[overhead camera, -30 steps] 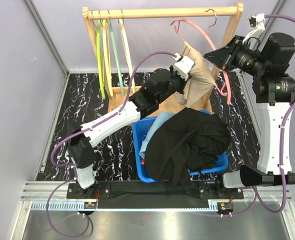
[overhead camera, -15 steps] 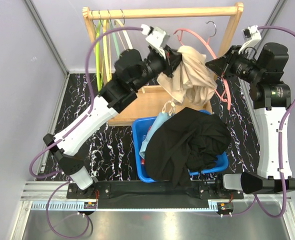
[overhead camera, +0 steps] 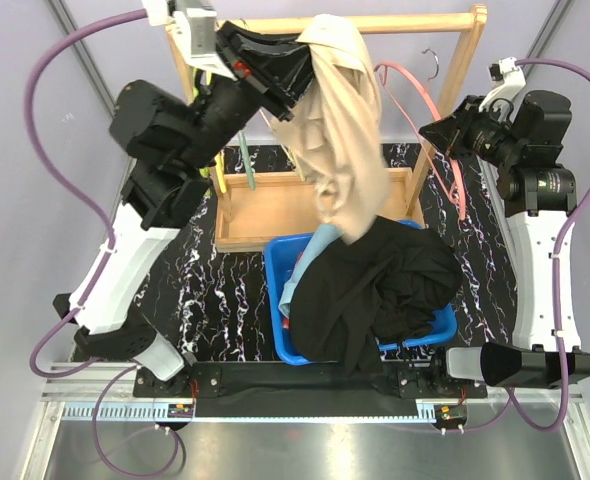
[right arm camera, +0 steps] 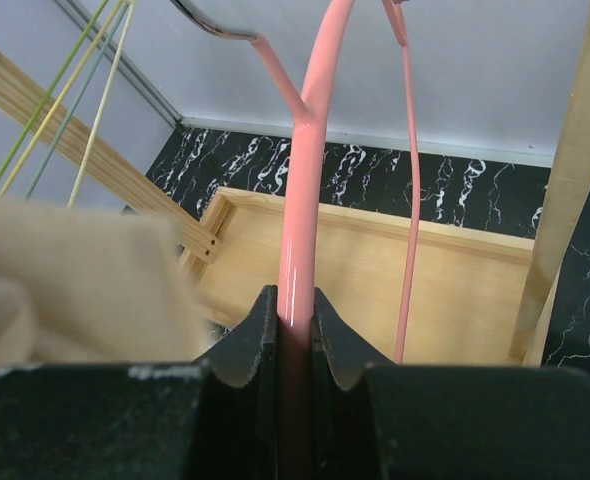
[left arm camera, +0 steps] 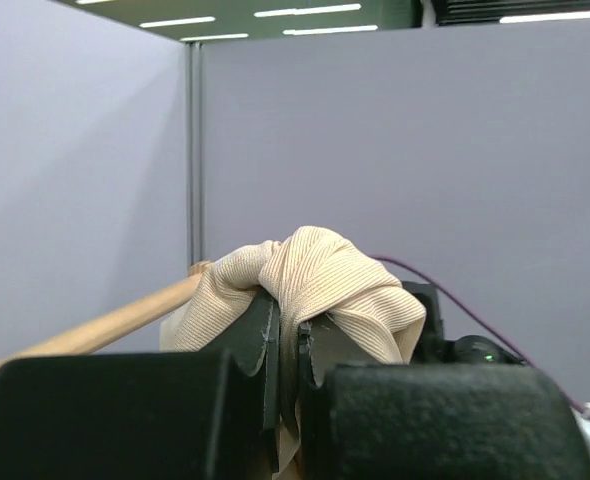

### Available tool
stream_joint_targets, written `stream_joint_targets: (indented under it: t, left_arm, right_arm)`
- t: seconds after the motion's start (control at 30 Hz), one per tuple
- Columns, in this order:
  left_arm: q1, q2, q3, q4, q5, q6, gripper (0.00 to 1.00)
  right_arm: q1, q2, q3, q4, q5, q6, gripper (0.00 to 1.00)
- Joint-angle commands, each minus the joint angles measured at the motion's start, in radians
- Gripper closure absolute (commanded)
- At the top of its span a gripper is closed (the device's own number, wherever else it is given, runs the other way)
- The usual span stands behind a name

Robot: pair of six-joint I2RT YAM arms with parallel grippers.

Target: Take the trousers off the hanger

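Note:
My left gripper (overhead camera: 300,62) is raised high near the rack's top rail and is shut on the beige trousers (overhead camera: 345,140), which hang from it down to the blue bin. In the left wrist view the beige trousers (left arm camera: 315,280) bulge over my left gripper (left arm camera: 288,335). The pink hanger (overhead camera: 437,130) dangles bare by the rack's right post, and my right gripper (overhead camera: 433,133) is shut on its arm. The right wrist view shows the pink hanger (right arm camera: 305,190) pinched in my right gripper (right arm camera: 293,320). Black trousers (overhead camera: 375,290) and light blue trousers (overhead camera: 310,255) lie in the bin.
The wooden rack (overhead camera: 275,215) stands at the back with several thin empty hangers (overhead camera: 215,110) on its left. The blue bin (overhead camera: 280,320) sits in front of it on the black marbled table. Grey walls close in on both sides.
My left arm has swung up and to the left, pulling the beige trousers off the pink hanger. The hanger now hangs bare in my right gripper, which has barely moved.

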Motion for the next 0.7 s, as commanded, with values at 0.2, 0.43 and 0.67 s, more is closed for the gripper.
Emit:
stream_joint_targets:
  t: [0.2, 0.43, 0.67]
  left_arm:
    - [0.002, -0.081, 0.019, 0.111, 0.162, -0.119, 1.0]
    - [0.002, -0.159, -0.144, 0.083, 0.271, -0.155, 1.0]
    - [-0.01, -0.226, -0.468, -0.076, 0.245, -0.064, 1.0]
  right_arm:
    - [-0.006, -0.017, -0.012, 0.076, -0.035, -0.055, 1.0]
    - [-0.006, -0.046, -0.041, 0.076, -0.081, -0.084, 1.0]
    - [-0.006, -0.068, -0.056, 0.081, -0.1, -0.097, 1.0]
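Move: The blue box, with black trousers heaped in it, is where the left hand is taking the beige trousers: its middle lies about 5 cm back, 11 cm to the right and some 63 cm below. The emptied pink hanger is about 15 cm ahead of the left hand, 20 cm to its right and 22 cm lower. From the right hand, the box's middle is roughly 17 cm back, 14 cm to the left and 38 cm down. The beige trousers, already free of the pink hanger and still pinched high in the left fingers, are carried back about 6 cm with a slight rise, away from the rail. Then the left hand sinks ever faster, some 9 cm towards the box, while swinging about 15 degrees clockwise. The right hand keeps its grip on the pink hanger, easing down a little. ##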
